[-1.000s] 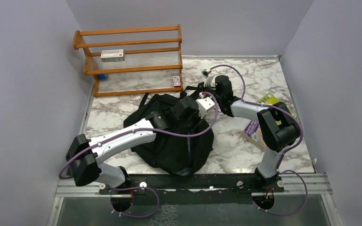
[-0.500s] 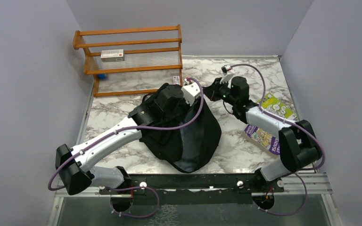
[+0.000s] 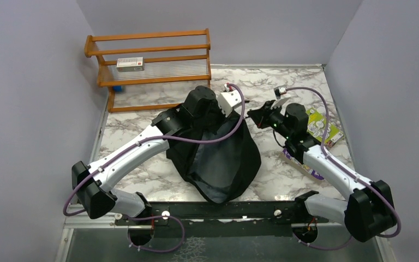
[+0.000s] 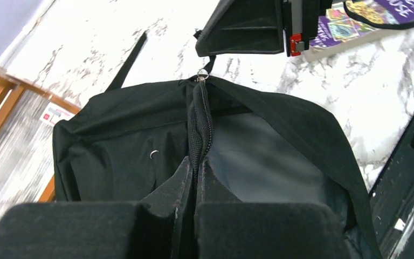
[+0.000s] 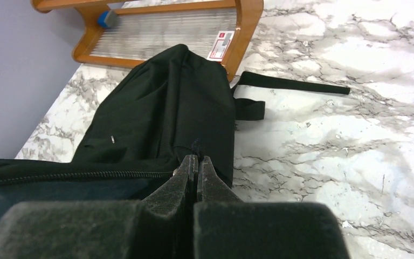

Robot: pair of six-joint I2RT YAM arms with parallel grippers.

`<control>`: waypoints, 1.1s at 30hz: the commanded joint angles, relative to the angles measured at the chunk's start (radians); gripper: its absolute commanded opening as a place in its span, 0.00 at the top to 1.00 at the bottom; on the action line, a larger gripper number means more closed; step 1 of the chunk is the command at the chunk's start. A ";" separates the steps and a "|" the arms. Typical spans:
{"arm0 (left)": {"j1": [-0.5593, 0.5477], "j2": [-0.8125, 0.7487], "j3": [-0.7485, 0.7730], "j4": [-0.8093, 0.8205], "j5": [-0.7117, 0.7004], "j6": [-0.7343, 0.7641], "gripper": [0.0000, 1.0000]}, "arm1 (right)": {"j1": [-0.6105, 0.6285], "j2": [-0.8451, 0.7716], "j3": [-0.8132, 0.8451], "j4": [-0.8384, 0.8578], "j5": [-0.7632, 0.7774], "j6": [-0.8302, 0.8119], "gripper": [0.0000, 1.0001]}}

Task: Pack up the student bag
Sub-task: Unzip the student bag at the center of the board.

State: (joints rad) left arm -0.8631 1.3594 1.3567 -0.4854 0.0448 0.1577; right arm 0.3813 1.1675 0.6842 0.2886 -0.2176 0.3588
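Observation:
The student bag [image 3: 218, 158] is a big black backpack at the table's middle, its mouth pulled open so the grey lining [image 3: 221, 166] shows. My left gripper [image 3: 214, 113] is shut on the zipper edge [image 4: 199, 124] at the bag's top left. On the right end of the same opening, by the zipper's end [image 5: 140, 174], my right gripper [image 3: 252, 115] is shut on the fabric. The rim is stretched taut between them. A black strap [image 5: 291, 83] trails on the marble behind the bag.
A wooden rack [image 3: 153, 71] stands at the back left, close behind the bag, with a white box [image 3: 130, 64] on a shelf and a small card [image 5: 221, 45] at its foot. Colourful books [image 3: 319, 125] lie at the right edge under my right arm.
Both arms have raised the bag's rim and drawn apart, the left going back and the right going right. The bag has gone from a slumped heap to an open mouth showing lining.

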 commanded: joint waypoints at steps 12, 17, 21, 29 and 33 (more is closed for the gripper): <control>-0.102 0.088 0.123 -0.036 0.352 0.117 1.00 | -0.007 0.174 0.193 0.098 -0.102 -0.112 1.00; -0.176 0.125 0.119 -0.045 0.374 0.123 1.00 | -0.008 0.303 0.253 0.113 -0.106 -0.109 1.00; -0.230 0.161 0.117 -0.045 0.396 0.117 1.00 | -0.009 0.405 0.288 0.097 -0.060 -0.118 1.00; -0.274 0.179 0.077 0.000 0.373 0.084 1.00 | -0.018 0.486 0.311 0.096 -0.025 -0.077 1.00; -0.248 0.153 0.041 0.032 0.257 0.061 1.00 | -0.019 0.420 0.278 0.074 0.004 -0.077 0.96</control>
State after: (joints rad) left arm -1.0462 1.5871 1.4090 -0.5152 0.1837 0.2874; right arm 0.3870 1.6257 0.9478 0.2863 -0.3748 0.3038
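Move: My left hand pinches the zip edge; the zipper pull lies about 8 cm ahead of it, 9 cm to its right and 7 cm lower. The open bag mouth hangs some 12 cm back, 4 cm left and 18 cm below. My right fingers hold the bag end right at that pull. From this right hand, the shoulder strap lies about 15 cm ahead, 3 cm left, and the purple book 13 cm back, 19 cm right, both 20 cm down. I draw the zip edge apart between my two closed grips: my left hand goes back and right, then sinks, about 8 cm right, 6 cm back and 7 cm down overall, swinging some 20 degrees clockwise. My right hand eases back slightly, reverses forward and left by about 5 cm each with a small rise, then drops to finish roughly 7 cm lower, still holding the bag by the pull. ##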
